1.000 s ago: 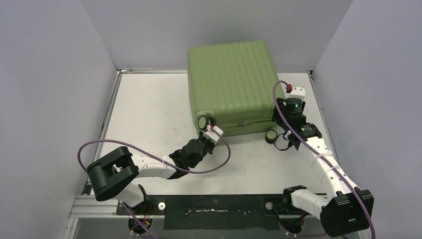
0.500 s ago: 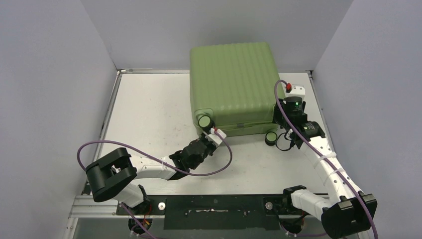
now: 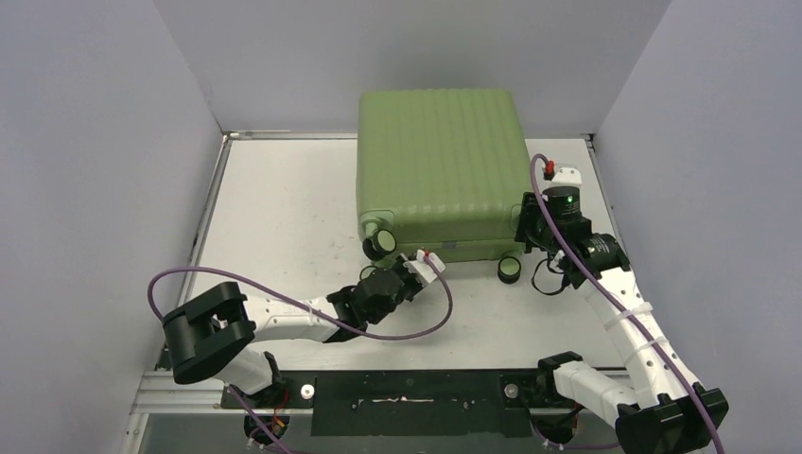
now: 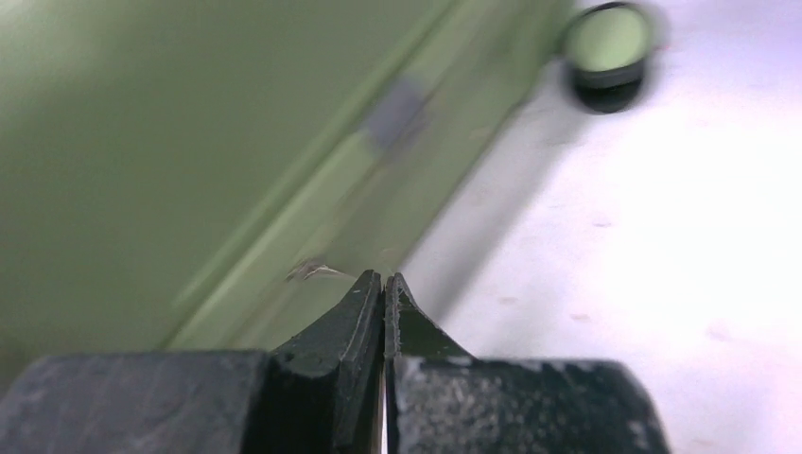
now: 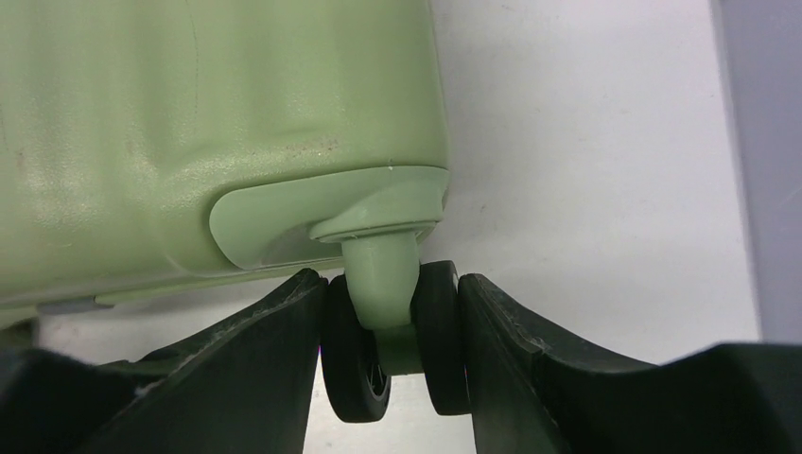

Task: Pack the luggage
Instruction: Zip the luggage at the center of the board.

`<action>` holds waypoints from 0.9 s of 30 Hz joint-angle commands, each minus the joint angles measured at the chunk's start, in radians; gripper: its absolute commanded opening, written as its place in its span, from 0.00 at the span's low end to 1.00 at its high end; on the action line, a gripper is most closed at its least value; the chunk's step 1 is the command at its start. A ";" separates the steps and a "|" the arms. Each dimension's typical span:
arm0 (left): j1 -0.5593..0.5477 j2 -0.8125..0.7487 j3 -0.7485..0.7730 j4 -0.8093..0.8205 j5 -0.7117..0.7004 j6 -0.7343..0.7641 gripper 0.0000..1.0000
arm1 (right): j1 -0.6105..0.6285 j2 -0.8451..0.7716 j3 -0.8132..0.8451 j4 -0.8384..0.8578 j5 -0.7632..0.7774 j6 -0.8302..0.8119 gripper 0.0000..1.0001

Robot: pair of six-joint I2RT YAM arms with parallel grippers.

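The luggage, a light-green ribbed hard-shell suitcase, lies closed and flat at the back of the table. My right gripper is shut on one of its black twin wheels at the near right corner, a finger pressed on each side. In the top view the right gripper sits against that corner. My left gripper is shut with nothing in it, its tips just in front of the luggage's near side, next to a small zipper pull. From above, the left gripper is below the near edge.
Two more wheels show at the near edge, one at the left and one at the right. The white table is walled in by grey panels on the left, back and right. Purple cables loop off both arms.
The luggage has turned slightly, its near edge coming towards the arms. My left gripper has slid right and back from the edge. The right gripper stays clamped on the wheel.
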 commanded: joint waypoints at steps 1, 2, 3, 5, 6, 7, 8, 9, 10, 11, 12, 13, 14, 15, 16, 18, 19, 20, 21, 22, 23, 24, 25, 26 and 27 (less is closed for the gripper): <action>-0.101 0.038 0.092 0.025 0.251 -0.021 0.00 | 0.068 -0.022 0.046 0.200 -0.248 0.088 0.00; -0.104 0.051 0.103 0.030 0.256 -0.021 0.00 | 0.069 -0.024 0.041 0.201 -0.247 0.088 0.00; -0.106 0.065 0.112 0.034 0.259 -0.022 0.00 | 0.070 -0.026 0.037 0.201 -0.246 0.087 0.00; -0.111 0.093 0.127 0.046 0.269 -0.025 0.00 | 0.070 -0.027 0.029 0.201 -0.242 0.084 0.00; -0.113 0.109 0.135 0.054 0.274 -0.028 0.00 | 0.069 -0.028 0.026 0.201 -0.241 0.082 0.00; -0.114 0.122 0.143 0.059 0.279 -0.029 0.00 | 0.070 -0.028 0.023 0.201 -0.241 0.081 0.00; -0.115 0.137 0.152 0.062 0.282 -0.030 0.00 | 0.069 -0.029 0.021 0.202 -0.241 0.080 0.00; -0.117 0.149 0.161 0.067 0.283 -0.031 0.00 | 0.070 -0.028 0.018 0.202 -0.240 0.080 0.00; -0.118 0.161 0.168 0.068 0.284 -0.031 0.00 | 0.069 -0.030 0.018 0.202 -0.239 0.078 0.00; -0.119 0.165 0.174 0.069 0.283 -0.030 0.00 | 0.070 -0.032 0.018 0.201 -0.237 0.076 0.00; -0.120 0.164 0.176 0.068 0.278 -0.029 0.00 | 0.070 -0.034 0.017 0.199 -0.234 0.072 0.00; -0.121 0.159 0.172 0.066 0.270 -0.032 0.00 | 0.070 -0.036 0.017 0.198 -0.230 0.069 0.00; -0.120 0.146 0.163 0.064 0.256 -0.033 0.00 | 0.070 -0.039 0.017 0.196 -0.227 0.065 0.00; -0.121 0.130 0.149 0.057 0.239 -0.036 0.00 | 0.070 -0.042 0.017 0.195 -0.224 0.062 0.00; -0.121 0.104 0.129 0.052 0.213 -0.047 0.00 | 0.070 -0.045 0.016 0.195 -0.222 0.059 0.00; -0.121 0.045 0.070 0.061 0.132 -0.084 0.00 | 0.072 -0.050 0.005 0.200 -0.231 0.056 0.00; -0.120 0.007 0.038 0.070 0.096 -0.111 0.00 | 0.070 -0.051 -0.002 0.205 -0.241 0.058 0.00; -0.120 -0.027 0.007 0.077 0.063 -0.136 0.00 | 0.071 -0.049 -0.011 0.216 -0.265 0.067 0.00; -0.119 -0.068 -0.023 0.082 0.032 -0.157 0.05 | 0.072 -0.046 -0.021 0.226 -0.284 0.074 0.00; -0.119 -0.106 -0.047 0.079 0.004 -0.175 0.13 | 0.075 -0.044 -0.033 0.239 -0.301 0.085 0.00; -0.118 -0.144 -0.065 0.063 -0.021 -0.190 0.21 | 0.081 -0.041 -0.047 0.249 -0.315 0.096 0.00; -0.119 -0.183 -0.077 0.037 -0.040 -0.200 0.28 | 0.089 -0.041 -0.057 0.260 -0.323 0.105 0.00; -0.120 -0.218 -0.087 0.006 -0.061 -0.203 0.35 | 0.099 -0.040 -0.066 0.269 -0.325 0.115 0.00; -0.121 -0.256 -0.092 -0.023 -0.086 -0.227 0.41 | 0.113 -0.040 -0.076 0.278 -0.324 0.123 0.00; -0.120 -0.291 -0.095 -0.060 -0.104 -0.242 0.45 | 0.130 -0.038 -0.084 0.286 -0.321 0.134 0.00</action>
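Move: The left hand's shut fingers have the zip slider's thin pull cord; the slider is about 4 cm ahead and 4 cm left, roughly level. The latch is some 4 cm ahead, 4 cm right and 1 cm above that hand; the upper left wheel about 3 cm ahead, 11 cm left, 5 cm higher. The right hand holds the upper right wheel between its fingers; from it the slider is some 22 cm left, 3 cm back, 7 cm down. Left hand lurches about 10 cm right-back off the cord, swings left opening; right hand, gripping its wheel, shifts left. ##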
